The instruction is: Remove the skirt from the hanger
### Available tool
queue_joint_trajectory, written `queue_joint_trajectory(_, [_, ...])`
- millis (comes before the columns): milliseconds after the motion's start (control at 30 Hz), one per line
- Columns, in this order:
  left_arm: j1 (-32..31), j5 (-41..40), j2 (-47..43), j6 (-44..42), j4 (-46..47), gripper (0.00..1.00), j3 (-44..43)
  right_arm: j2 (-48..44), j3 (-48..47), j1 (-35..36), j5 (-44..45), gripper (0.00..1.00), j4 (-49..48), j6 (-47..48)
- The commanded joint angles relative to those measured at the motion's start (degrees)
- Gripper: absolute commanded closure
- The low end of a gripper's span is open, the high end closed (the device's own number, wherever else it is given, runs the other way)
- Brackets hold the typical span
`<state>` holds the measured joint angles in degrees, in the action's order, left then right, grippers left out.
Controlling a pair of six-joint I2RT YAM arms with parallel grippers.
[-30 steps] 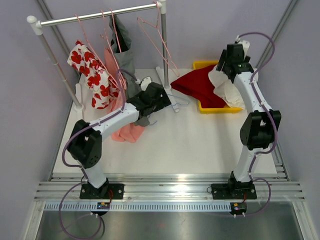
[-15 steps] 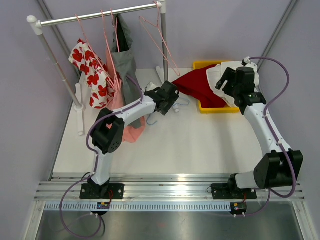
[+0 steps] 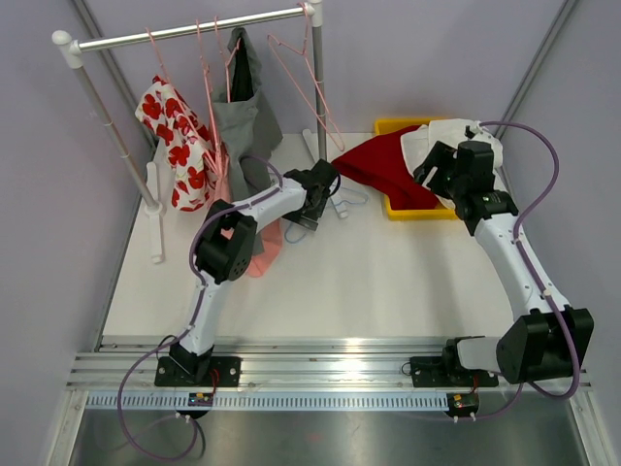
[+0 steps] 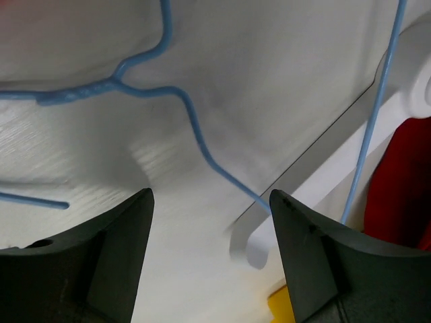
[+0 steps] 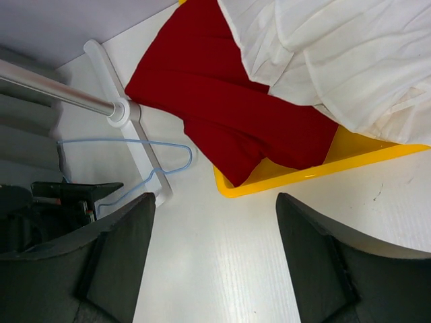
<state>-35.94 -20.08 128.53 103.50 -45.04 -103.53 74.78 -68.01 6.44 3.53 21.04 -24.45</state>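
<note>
A white pleated skirt (image 5: pixel 337 60) lies bunched in the yellow tray (image 5: pixel 323 168), on top of a red cloth (image 5: pixel 222 101); it also shows in the top view (image 3: pixel 419 146). A bare blue hanger (image 5: pixel 135 142) lies flat on the table beside the rack's foot (image 5: pixel 128 128). My right gripper (image 5: pixel 214 262) hovers open just in front of the tray with nothing between its fingers. Low over the table, my left gripper (image 4: pixel 210 256) is open and empty, the blue hanger (image 4: pixel 182 94) lying just ahead of its fingertips.
A clothes rail (image 3: pixel 194 29) at the back left carries pink hangers (image 3: pixel 301 78), a grey garment (image 3: pixel 243 121) and a red-and-white printed one (image 3: pixel 179 146). A pink garment (image 3: pixel 262 248) trails onto the table under the left arm.
The right gripper drew back and the white skirt it held up now rests in the tray. The left arm came down, toward the blue hanger.
</note>
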Motion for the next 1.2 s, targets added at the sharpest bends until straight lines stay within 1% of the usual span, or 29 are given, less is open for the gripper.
queue_joint_trajectory(0, [1.66,-0.14,2.07,2.93,-4.71,0.28,-6.24,-2.80,0.42,0.51,-2.12,0.20,-1.35,-1.13])
queue_joint_trajectory(167, [3.51,3.81,7.69,2.67,-8.04,0.29,-13.00,-3.41,0.68,0.59,-2.48,0.21,-1.52,-1.04])
queue_joint_trajectory(300, [3.60,5.40,9.28,2.49,-8.93,0.33,-14.34,-3.77,0.68,0.59,-2.65,0.21,-1.79,-1.22])
queue_joint_trajectory(400, [3.51,6.45,9.81,2.67,-10.07,0.39,-14.69,-4.21,1.03,0.59,-2.39,0.21,-2.23,-1.30])
queue_joint_trajectory(433, [3.51,6.80,9.72,2.41,-10.07,0.44,-14.69,-4.64,1.04,0.59,-2.21,0.21,-2.23,-1.30])
queue_joint_trajectory(500, [3.51,7.07,9.81,2.23,-10.77,0.51,-14.78,-5.00,1.30,0.51,-1.95,0.21,-2.32,-1.22])
queue_joint_trajectory(533, [3.51,7.59,9.72,1.88,-11.04,0.57,-14.78,-5.35,1.30,0.51,-1.77,0.21,-2.14,-1.04])
queue_joint_trajectory(567, [3.51,7.86,9.64,1.62,-11.04,0.61,-14.69,-5.61,1.39,0.59,-1.60,0.21,-2.14,-0.95])
queue_joint_trajectory(633, [3.51,10.14,9.46,0.48,-9.03,0.66,-12.77,-6.49,1.56,0.59,-0.98,0.21,-2.14,-0.87])
queue_joint_trajectory(667, [3.51,10.75,9.28,0.47,-8.49,0.70,-11.97,-6.84,1.65,0.51,-0.46,0.21,-2.05,-0.87])
queue_joint_trajectory(733, [3.34,12.16,8.58,0.12,-7.79,0.73,-9.78,-7.72,2.00,0.51,-0.10,0.21,-2.05,-0.87])
queue_joint_trajectory(833, [3.16,11.46,7.44,-0.93,-8.31,0.84,-8.28,-8.77,2.53,0.59,0.25,0.21,-1.70,-0.87])
queue_joint_trajectory(867, [3.16,11.20,6.83,-1.28,-8.31,0.90,-6.88,-8.95,2.70,0.59,0.25,0.21,-1.61,-1.04])
queue_joint_trajectory(900, [3.16,10.33,6.13,-1.63,-8.31,1.00,-6.17,-9.21,2.88,0.59,0.25,0.21,-1.61,-1.04])
queue_joint_trajectory(967, [2.90,9.10,3.32,-3.65,-7.79,1.00,-3.98,-9.74,3.32,0.59,0.08,0.22,-1.35,-1.22])
queue_joint_trajectory(1100, [1.06,1.82,-2.66,-8.30,-10.77,1.00,-1.60,-10.62,3.41,0.59,-0.36,0.22,-0.47,-1.66])
queue_joint_trajectory(1167, [-0.61,-0.13,-5.73,-10.24,-10.52,1.00,0.94,-11.59,2.88,0.59,-0.72,0.23,0.58,-2.18])
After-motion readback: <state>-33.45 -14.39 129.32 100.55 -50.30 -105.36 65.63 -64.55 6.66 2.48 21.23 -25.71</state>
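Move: The blue hanger's thin shoulder wire, just past the neck, runs about 2 cm ahead of the open left fingers and some 2 cm below them. From the left hand, the near end of the white rack foot is roughly 7 cm right and 2 cm ahead; the pink garment's lower end is about 11 cm left and 6 cm back. From the right hand, the wire lies some 27 cm left, 4 cm ahead and 23 cm below. Forward about 3 cm over the blue hanger's shoulder wire, then back and slightly down, the left hand closes its fingers fully and pinches the wire beside the neck. It tips the fingers back towards the base a few degrees and, gripping, draws back, ending some 4 cm behind its farthest reach and just starting to rise. The open, empty right hand eases about 3 cm back and 3 cm up. ##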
